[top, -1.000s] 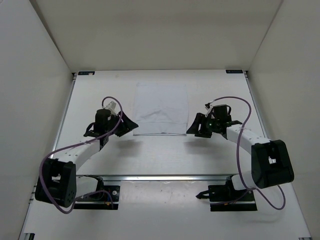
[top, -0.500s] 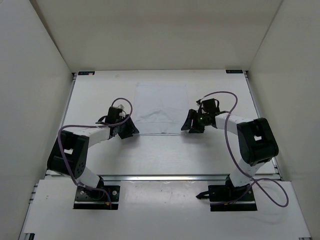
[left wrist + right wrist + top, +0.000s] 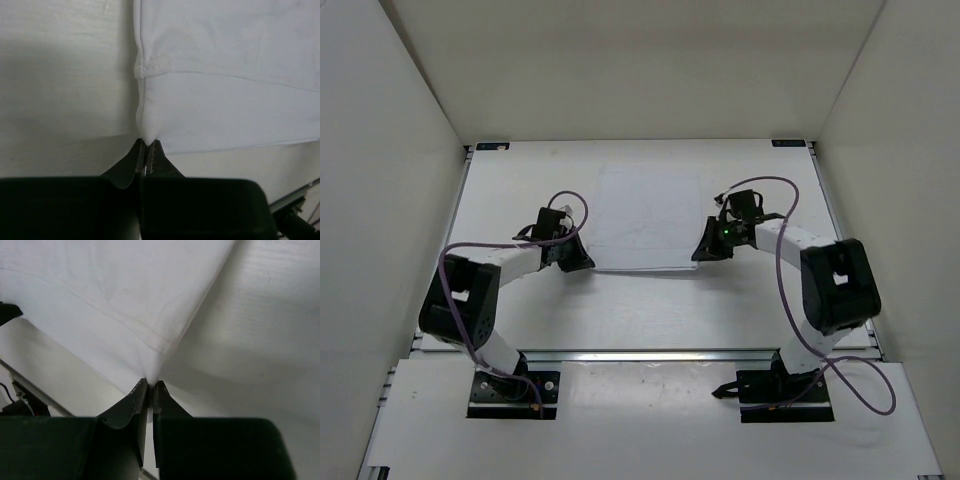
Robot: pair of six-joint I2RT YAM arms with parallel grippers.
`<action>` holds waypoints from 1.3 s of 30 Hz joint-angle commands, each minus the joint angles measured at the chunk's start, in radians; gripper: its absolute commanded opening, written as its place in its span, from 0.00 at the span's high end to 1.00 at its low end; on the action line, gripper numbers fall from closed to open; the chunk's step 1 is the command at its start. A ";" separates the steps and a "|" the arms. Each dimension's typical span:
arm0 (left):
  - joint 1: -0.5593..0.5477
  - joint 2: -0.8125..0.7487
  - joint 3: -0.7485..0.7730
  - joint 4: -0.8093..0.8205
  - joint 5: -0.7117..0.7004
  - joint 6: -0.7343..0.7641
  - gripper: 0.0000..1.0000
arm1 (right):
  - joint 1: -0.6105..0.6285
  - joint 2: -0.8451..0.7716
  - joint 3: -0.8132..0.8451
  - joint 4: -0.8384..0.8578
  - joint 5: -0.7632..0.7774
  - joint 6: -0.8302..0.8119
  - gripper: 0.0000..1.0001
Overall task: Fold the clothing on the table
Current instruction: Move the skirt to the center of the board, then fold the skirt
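Observation:
The clothing point(image 3: 645, 215) is a thin white garment lying flat on the table point(image 3: 640, 310), near its far middle. My left gripper point(image 3: 586, 264) is shut on the garment's near left corner point(image 3: 149, 131), which bunches to a point between the jaws point(image 3: 148, 145). My right gripper point(image 3: 699, 254) is shut on the near right corner point(image 3: 150, 367), pinched between its jaws point(image 3: 150, 385). A stitched hem band point(image 3: 155, 64) shows beside the left corner, and a hem seam point(image 3: 160, 342) runs past the right one. The near edge looks slightly lifted.
White walls enclose the table on the left, right and back. Dark corner brackets point(image 3: 492, 146) point(image 3: 790, 143) mark the far corners. Purple cables point(image 3: 775, 185) loop over both arms. The arm bases point(image 3: 510, 392) point(image 3: 782, 395) sit on the near rail.
Both grippers moved in to the garment's near corners and shut on them; they stood open beside it earlier. The near edge has been drawn a little out of its flat lie.

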 commanded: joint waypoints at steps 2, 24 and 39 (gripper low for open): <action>0.001 -0.187 -0.025 -0.118 0.072 0.047 1.00 | -0.025 -0.215 -0.023 -0.140 -0.032 -0.075 1.00; -0.148 -0.859 -0.306 -0.302 0.127 -0.171 1.00 | -0.052 -0.726 -0.392 -0.335 -0.300 0.026 0.99; 0.117 0.307 0.527 0.126 0.478 -0.190 0.61 | -0.304 0.056 0.270 -0.138 -0.183 -0.009 0.49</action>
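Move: The left gripper already pinches the skirt's near left corner. The board centre lies about 5 cm ahead and 12 cm to its right, and the skirt's middle some 12 cm ahead and 11 cm right, both about 2 cm below. The right gripper holds the near right corner, with the board centre about 4 cm ahead and 10 cm left, and the skirt's middle roughly 11 cm ahead and 10 cm left, both 3 cm below. Keep both corners pinched, lift about 5 cm, then sink while drawing the near edge back some 20 cm. Reverse and swing both grippers up and swiftly forward some 30 cm, past where they began, drifting right; open both sets of fingers on the last stretch and let the skirt go. ##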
